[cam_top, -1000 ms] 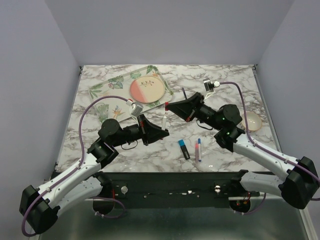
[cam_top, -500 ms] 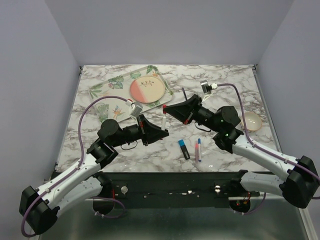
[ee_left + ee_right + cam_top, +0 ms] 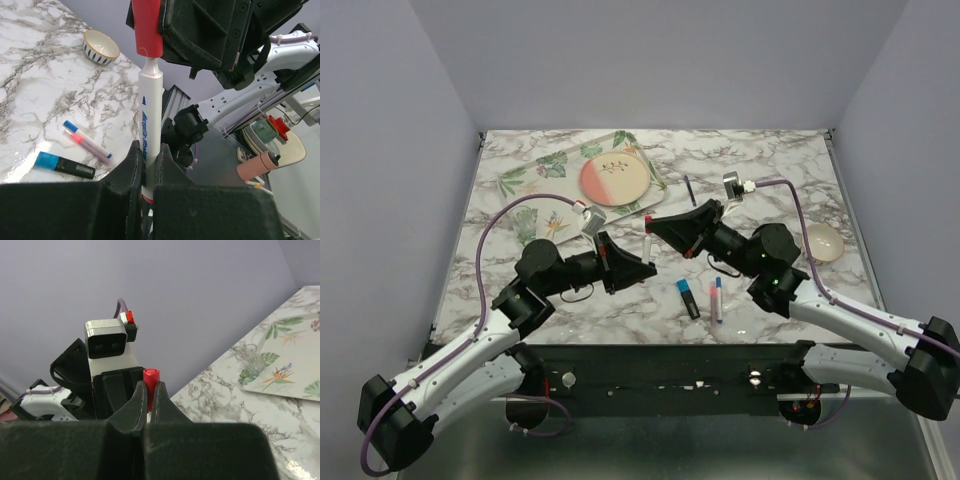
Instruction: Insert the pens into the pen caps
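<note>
My left gripper (image 3: 644, 262) (image 3: 149, 156) is shut on the barrel of a white pen (image 3: 648, 246) (image 3: 150, 120), which stands upright above the table. My right gripper (image 3: 656, 224) (image 3: 150, 390) is shut on a red pen cap (image 3: 148, 27) (image 3: 151, 381) directly over the pen's tip. The cap's mouth sits over the tip, with a narrow white neck still showing below it. A chunky dark marker with a bright blue end (image 3: 688, 298) (image 3: 64, 165) and a pink-and-white pen (image 3: 717, 299) (image 3: 88, 145) lie on the marble near the front. A thin dark navy pen (image 3: 689, 190) lies farther back.
A leaf-patterned tray (image 3: 535, 178) (image 3: 292, 357) at the back left carries a pink-and-cream plate (image 3: 616, 180). A small bowl (image 3: 823, 241) (image 3: 101, 46) stands at the right, beside my right arm. Grey walls enclose the table on three sides.
My right gripper has come down and leftwards with the red cap, bringing it onto the tip of the white pen. My left gripper has held the pen almost still.
</note>
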You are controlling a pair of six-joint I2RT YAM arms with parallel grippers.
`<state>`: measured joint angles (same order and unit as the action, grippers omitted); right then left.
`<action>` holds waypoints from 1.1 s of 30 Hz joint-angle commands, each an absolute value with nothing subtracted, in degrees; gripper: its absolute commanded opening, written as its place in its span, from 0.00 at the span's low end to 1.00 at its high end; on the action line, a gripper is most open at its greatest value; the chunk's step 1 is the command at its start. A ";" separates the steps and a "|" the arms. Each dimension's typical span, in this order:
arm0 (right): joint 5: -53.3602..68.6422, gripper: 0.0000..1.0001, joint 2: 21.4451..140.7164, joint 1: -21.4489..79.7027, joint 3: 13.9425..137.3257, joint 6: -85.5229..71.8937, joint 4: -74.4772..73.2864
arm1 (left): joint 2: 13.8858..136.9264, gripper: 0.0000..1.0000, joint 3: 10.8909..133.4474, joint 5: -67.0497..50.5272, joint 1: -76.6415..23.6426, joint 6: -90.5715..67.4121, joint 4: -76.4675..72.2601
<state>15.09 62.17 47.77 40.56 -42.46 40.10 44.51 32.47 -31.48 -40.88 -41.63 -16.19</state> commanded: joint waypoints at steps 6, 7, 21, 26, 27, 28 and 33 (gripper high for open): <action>5.72 0.01 60.99 54.49 37.17 -38.32 39.20 | 46.75 0.00 36.65 -27.33 -40.61 -42.36 -18.10; 5.71 0.01 61.17 54.84 37.53 -37.97 38.94 | 46.93 0.00 36.65 -27.59 -40.61 -42.36 -18.89; 9.41 0.47 59.33 56.16 37.44 -40.52 39.82 | 46.93 0.00 40.07 -30.76 -40.61 -34.37 -17.67; 6.43 0.74 55.90 56.16 41.30 -39.46 31.57 | 47.11 0.00 41.66 -33.13 -40.52 -30.33 -13.45; 5.89 0.76 55.20 56.25 42.61 -39.20 30.42 | 47.11 0.00 41.83 -33.74 -40.60 -29.80 -13.10; 5.54 0.77 54.85 56.16 43.58 -38.42 29.11 | 47.02 0.00 41.92 -34.88 -40.61 -29.53 -12.83; 3.43 0.81 55.19 56.08 51.40 -32.97 18.83 | 47.11 0.00 42.54 -40.68 -40.61 -27.86 -12.48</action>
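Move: The red cap is already pinched in the right hand just over the upright white pen, with a strip of the pen's neck still bare. The cap is about 7 cm straight above the left hand, which grips the pen low. The pen's middle lies some 5 cm straight below the right hand. From the left hand, the blue-capped marker lies about 13 cm ahead, 10 cm right; the white-blue pen 13 ahead, 17 right; both some 27 cm below. The red cap and the pen tip are worked together: the left hand keeps its grip on the pen and eases about 1 cm forward and slightly up while the right, still pinching the cap, turns some 8 degrees clockwise. Then the right fingers open wide, letting go of the cap as that hand draws back about 3.5 cm, then rises. The left lifts the pen too, about 4 cm in all, leaning its top back towards the base. ##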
